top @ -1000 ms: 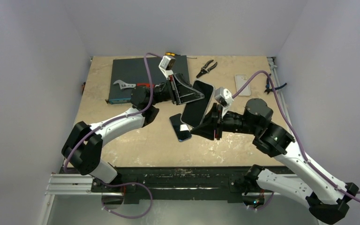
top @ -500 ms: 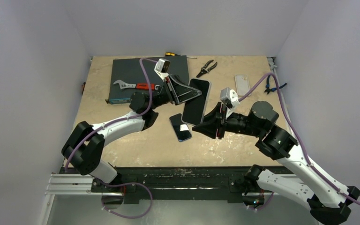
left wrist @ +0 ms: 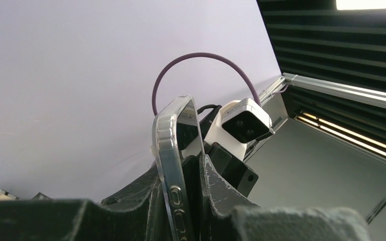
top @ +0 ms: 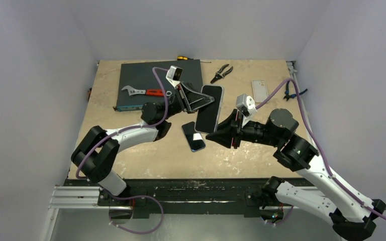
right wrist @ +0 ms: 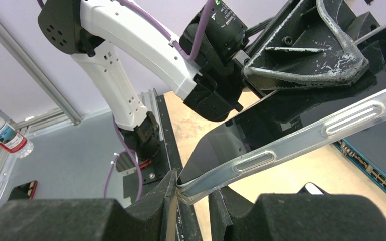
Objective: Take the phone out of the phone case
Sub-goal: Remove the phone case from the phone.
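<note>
A black phone (top: 209, 109) in a clear phone case (right wrist: 301, 140) hangs in the air over the middle of the table, held at both ends. My left gripper (top: 195, 99) is shut on its far upper part. In the left wrist view the cased edge (left wrist: 173, 165) with its side buttons stands between the left gripper's (left wrist: 182, 201) fingers. My right gripper (top: 222, 134) is shut on the near lower corner, and in the right wrist view the clear corner sits pinched between the right gripper's (right wrist: 193, 195) fingers. The dark screen (right wrist: 221, 145) faces mostly up.
A second phone (top: 193, 136) lies flat on the table just below the held one. A wrench (top: 140, 91) rests on a dark box (top: 146, 75) at the back left. Pliers (top: 222, 73), a pale case (top: 260, 89) and cutters (top: 292, 93) lie at the back right.
The held phone has shifted slightly left and turned more upright. The right wrist drew a little to the right, the left wrist a little left. Both grips stayed the same.
</note>
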Controlling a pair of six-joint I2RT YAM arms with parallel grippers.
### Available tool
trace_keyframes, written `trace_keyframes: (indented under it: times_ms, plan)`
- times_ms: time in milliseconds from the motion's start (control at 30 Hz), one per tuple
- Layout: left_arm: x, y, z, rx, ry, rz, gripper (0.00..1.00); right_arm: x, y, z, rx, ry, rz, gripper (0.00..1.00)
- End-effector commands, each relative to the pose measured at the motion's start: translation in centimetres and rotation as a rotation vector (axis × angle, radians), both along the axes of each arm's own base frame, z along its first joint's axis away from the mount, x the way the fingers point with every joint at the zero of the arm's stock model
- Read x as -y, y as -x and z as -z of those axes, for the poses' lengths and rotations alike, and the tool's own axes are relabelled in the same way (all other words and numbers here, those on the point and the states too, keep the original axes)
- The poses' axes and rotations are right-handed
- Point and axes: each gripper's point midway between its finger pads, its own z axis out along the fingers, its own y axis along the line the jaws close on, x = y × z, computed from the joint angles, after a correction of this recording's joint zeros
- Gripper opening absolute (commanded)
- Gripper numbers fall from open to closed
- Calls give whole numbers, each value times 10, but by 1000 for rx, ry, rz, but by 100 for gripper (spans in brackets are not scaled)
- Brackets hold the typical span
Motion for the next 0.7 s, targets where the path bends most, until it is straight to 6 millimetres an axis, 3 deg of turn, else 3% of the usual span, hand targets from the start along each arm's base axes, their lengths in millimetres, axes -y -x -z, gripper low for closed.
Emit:
trace_keyframes:
  times_ms: [0, 433, 667]
  plan:
    - [28, 0, 144, -127, -367, 121, 0, 56, 77, -206, 700, -578, -86, 0]
    - [28, 5, 151, -156, -331, 166, 0, 54, 80, -213, 723, -579, -113, 0]
    - [25, 6, 137, -130, -297, 160, 0, 52, 76, -205, 712, -550, -104, 0]
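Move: The cased phone is held between the hands: its middle lies about 3 cm back from the left hand, level with it sideways and 1 cm lower, and from the right hand some 7 cm ahead, 1 cm left and barely 1 cm higher. The right fingers pinch the case's near corner. On the table, the second phone is about 5 cm ahead, 6 cm left and 38 cm below the left hand. Down goes the left hand, still gripping the cased phone, creeping at first and then dropping sharply, about 12 cm in all, its fingertips dipping some 15 degrees. The right hand holds still on the case's corner until its fingers come off and snap shut; it springs up about 10 cm and slightly back, away from the phone, tilting as it goes. ##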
